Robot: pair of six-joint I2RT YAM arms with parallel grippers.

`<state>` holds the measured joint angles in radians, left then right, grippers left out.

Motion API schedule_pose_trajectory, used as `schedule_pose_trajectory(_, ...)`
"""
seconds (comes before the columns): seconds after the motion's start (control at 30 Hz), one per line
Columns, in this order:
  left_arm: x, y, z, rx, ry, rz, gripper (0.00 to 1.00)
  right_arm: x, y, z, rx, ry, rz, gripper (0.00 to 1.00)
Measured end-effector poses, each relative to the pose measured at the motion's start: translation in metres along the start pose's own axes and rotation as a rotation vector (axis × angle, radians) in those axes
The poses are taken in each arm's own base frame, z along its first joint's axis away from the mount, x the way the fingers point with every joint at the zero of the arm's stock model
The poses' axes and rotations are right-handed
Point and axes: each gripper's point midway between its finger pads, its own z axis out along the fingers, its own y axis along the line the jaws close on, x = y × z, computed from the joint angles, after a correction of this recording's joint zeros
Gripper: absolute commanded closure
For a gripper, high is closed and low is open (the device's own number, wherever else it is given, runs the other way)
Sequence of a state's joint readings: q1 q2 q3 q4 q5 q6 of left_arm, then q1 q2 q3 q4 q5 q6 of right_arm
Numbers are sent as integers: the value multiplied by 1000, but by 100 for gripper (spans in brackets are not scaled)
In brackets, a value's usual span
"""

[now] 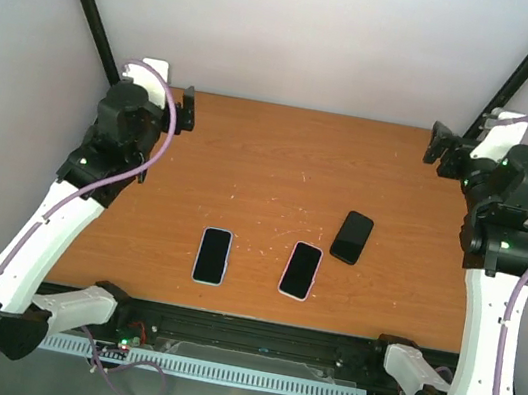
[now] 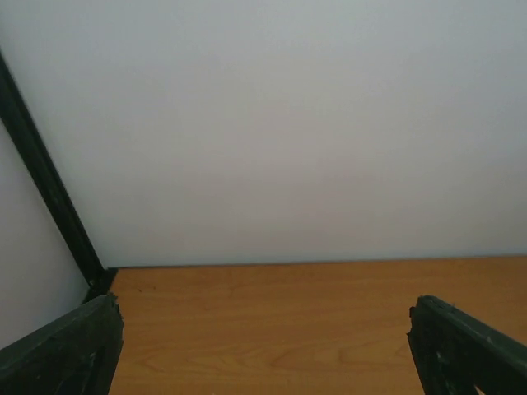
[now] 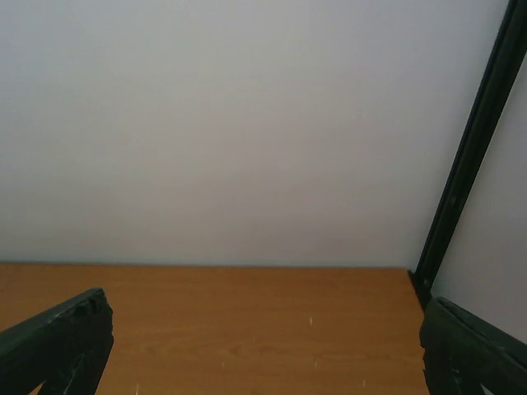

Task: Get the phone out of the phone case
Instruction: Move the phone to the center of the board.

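Three dark phones lie flat on the wooden table in the top view. The left phone has a pale case rim. The middle phone has a pale pinkish case rim. A black phone lies tilted to their right with no pale rim. My left gripper is open and empty at the far left corner, far from the phones. My right gripper is open and empty at the far right corner. Both wrist views show only bare table, the wall and the wide-apart fingertips.
A black frame post stands at the far left corner and another post at the far right corner. A white wall backs the table. A cable tray runs along the near edge between the arm bases.
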<state>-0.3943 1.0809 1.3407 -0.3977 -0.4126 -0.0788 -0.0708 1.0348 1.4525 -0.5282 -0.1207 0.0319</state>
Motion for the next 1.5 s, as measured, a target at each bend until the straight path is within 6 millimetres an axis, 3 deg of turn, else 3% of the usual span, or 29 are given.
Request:
schedule_pose_trajectory(0.17,41,-25,17,102,98,14,5,55,5,16,-45,128,-39,0)
schedule_pose_trajectory(0.33,91,-72,30,249,231,35,3,126,13,26,-111,301,-111,0)
schedule_pose_trajectory(0.5,156,-152,26,451,411,88,1,197,20,33,-192,501,-181,1)
schedule_pose_trajectory(0.6,198,-201,10,576,520,133,1,242,22,35,-238,640,-212,2)
schedule_pose_trajectory(0.73,254,-254,-18,704,665,191,1,286,23,34,-286,789,-237,2)
schedule_pose_trajectory(0.93,337,-306,-62,799,861,319,1,330,23,25,-336,950,-258,1)
schedule_pose_trajectory(1.13,392,-338,-93,805,961,457,1,358,19,15,-341,1048,-270,0)
schedule_pose_trajectory(1.3,419,-351,-112,784,989,554,1,365,16,14,-334,1076,-274,0)
schedule_pose_trajectory(1.5,419,-358,-117,736,982,565,0,373,16,15,-337,1100,-269,0)
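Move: The pink-edged phone lies on the board about 13 cm back, 35 cm to the right and some 42 cm below the left hand; from that hand the white-edged phone is about 13 cm back and 13 cm right, the black phone about 2 cm back and 47 cm right. The black phone lies some 46 cm below the right hand, about 2 cm ahead and 10 cm left, with the pink-edged phone 10 cm back and 22 cm left of that hand. Down to the pink-edged phone sweeps the left hand, about 40 cm lower, 36 cm right and 16 cm back, its wrist tipping the wide-open fingers steeply down and swinging clockwise until they come close around the phone's nearer half. The right hand meanwhile drops some 37 cm beside the black phone, easing slightly left, fingers tipping down and staying open above the board. ##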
